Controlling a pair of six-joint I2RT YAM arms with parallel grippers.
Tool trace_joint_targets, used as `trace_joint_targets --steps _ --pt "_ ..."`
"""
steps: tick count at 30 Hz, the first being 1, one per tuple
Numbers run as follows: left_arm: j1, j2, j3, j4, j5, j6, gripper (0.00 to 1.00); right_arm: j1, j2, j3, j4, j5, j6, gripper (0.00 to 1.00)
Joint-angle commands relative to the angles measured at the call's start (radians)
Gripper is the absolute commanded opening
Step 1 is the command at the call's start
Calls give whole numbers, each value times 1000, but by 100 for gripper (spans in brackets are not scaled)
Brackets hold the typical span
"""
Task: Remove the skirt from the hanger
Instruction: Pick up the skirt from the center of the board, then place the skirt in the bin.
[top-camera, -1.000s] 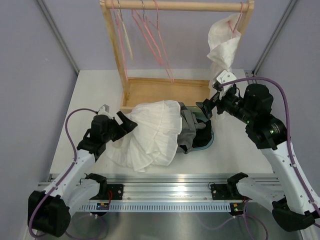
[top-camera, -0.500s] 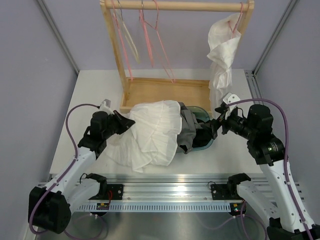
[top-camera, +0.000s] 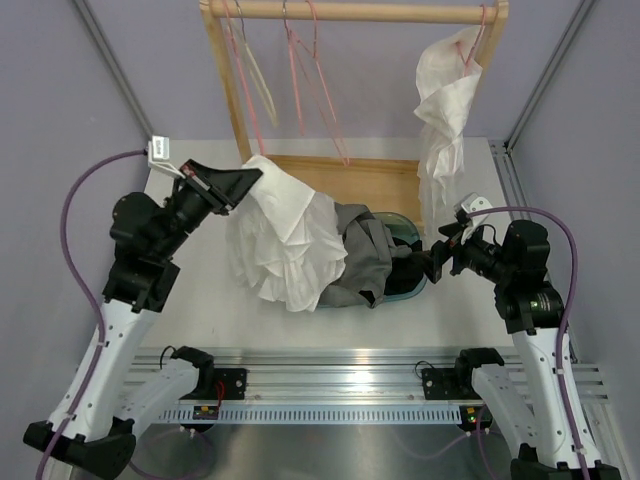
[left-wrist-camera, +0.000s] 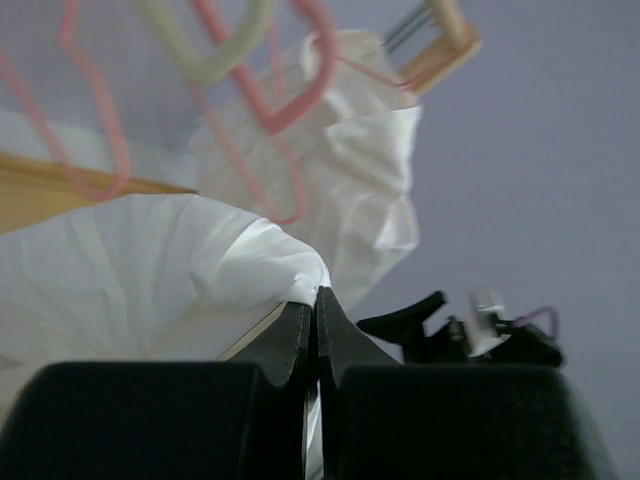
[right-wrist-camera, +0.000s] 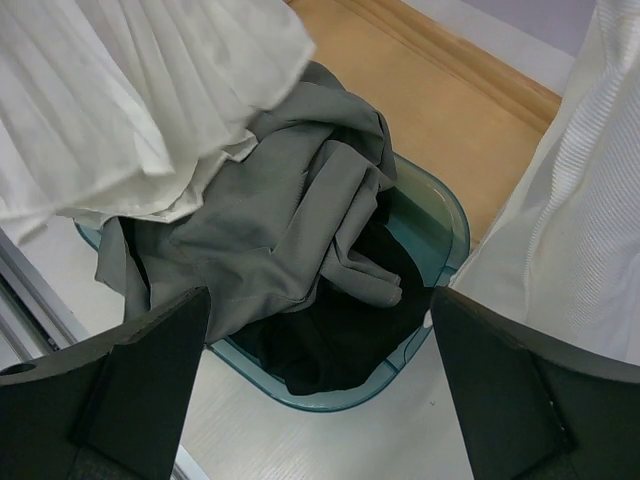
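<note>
The grey skirt lies crumpled over the left half of the teal tub, on top of black cloth; no hanger shows on it. The right wrist view shows the skirt bunched in the tub. My left gripper is raised at the left, shut on a corner of a white pleated garment that drapes down onto the skirt. In its own view the left gripper pinches the white cloth. My right gripper stands open just right of the tub, above the black cloth.
A wooden rack stands behind the tub, its rail carrying several bare pink hangers. Another white garment hangs from a pink hanger at the rail's right end, close behind my right arm. Purple walls close both sides.
My left gripper shut on the white garment and rose, lifting it partly off the grey skirt. My right arm drew down from the hanging garment to beside the tub.
</note>
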Motion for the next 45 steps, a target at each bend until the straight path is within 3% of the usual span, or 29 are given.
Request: trace_joint_targets --steps 1,7,15,21,32,34,37,42,45 --pt "-59 28 259 111 6 -59 0 -20 -4 2 48 -47 13 99" --pt "-98 198 560 124 -22 -125 0 -35 -18 -4 46 -36 7 99" --pt "-219 421 807 126 -60 -148 0 -45 -21 -9 48 -10 1 99" --pt "-308 518 837 98 -121 -99 0 -54 -33 -9 49 1 1 99" --pt "-363 656 843 181 -135 -81 0 -88 -53 -11 52 16 4 99" --pt "-369 656 828 186 -105 -70 0 -95 -61 -11 51 17 4 99" --pt "-377 584 685 219 -73 -52 0 -103 -66 -12 52 17 6 99" --pt "-383 367 264 268 -40 -39 0 -105 -64 -12 52 14 6 99" --pt "-385 266 103 244 -14 -30 0 -106 -58 -12 51 13 4 99"
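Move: The left hand already holds the white skirt by its edge. The tub it is bound for lies about 19 cm to its right, 5 cm ahead and 30 cm below. The grey garment in it is about 22 cm right and 5 cm ahead; the rack's wooden tray about 15 cm right and 22 cm ahead; both some 30 cm down. From the empty right hand the tub is some 17 cm left, 9 cm ahead and 17 cm below. Up first, quickly, by some 24 cm and a little back, the left hand hoists the pinched white skirt, fingers tipping upward. It then swings about 15 cm right towards the tub, comes forward again, and sinks to roughly its starting height, turning clockwise and keeping its closed grip. The open right hand eases about 2 cm right. ##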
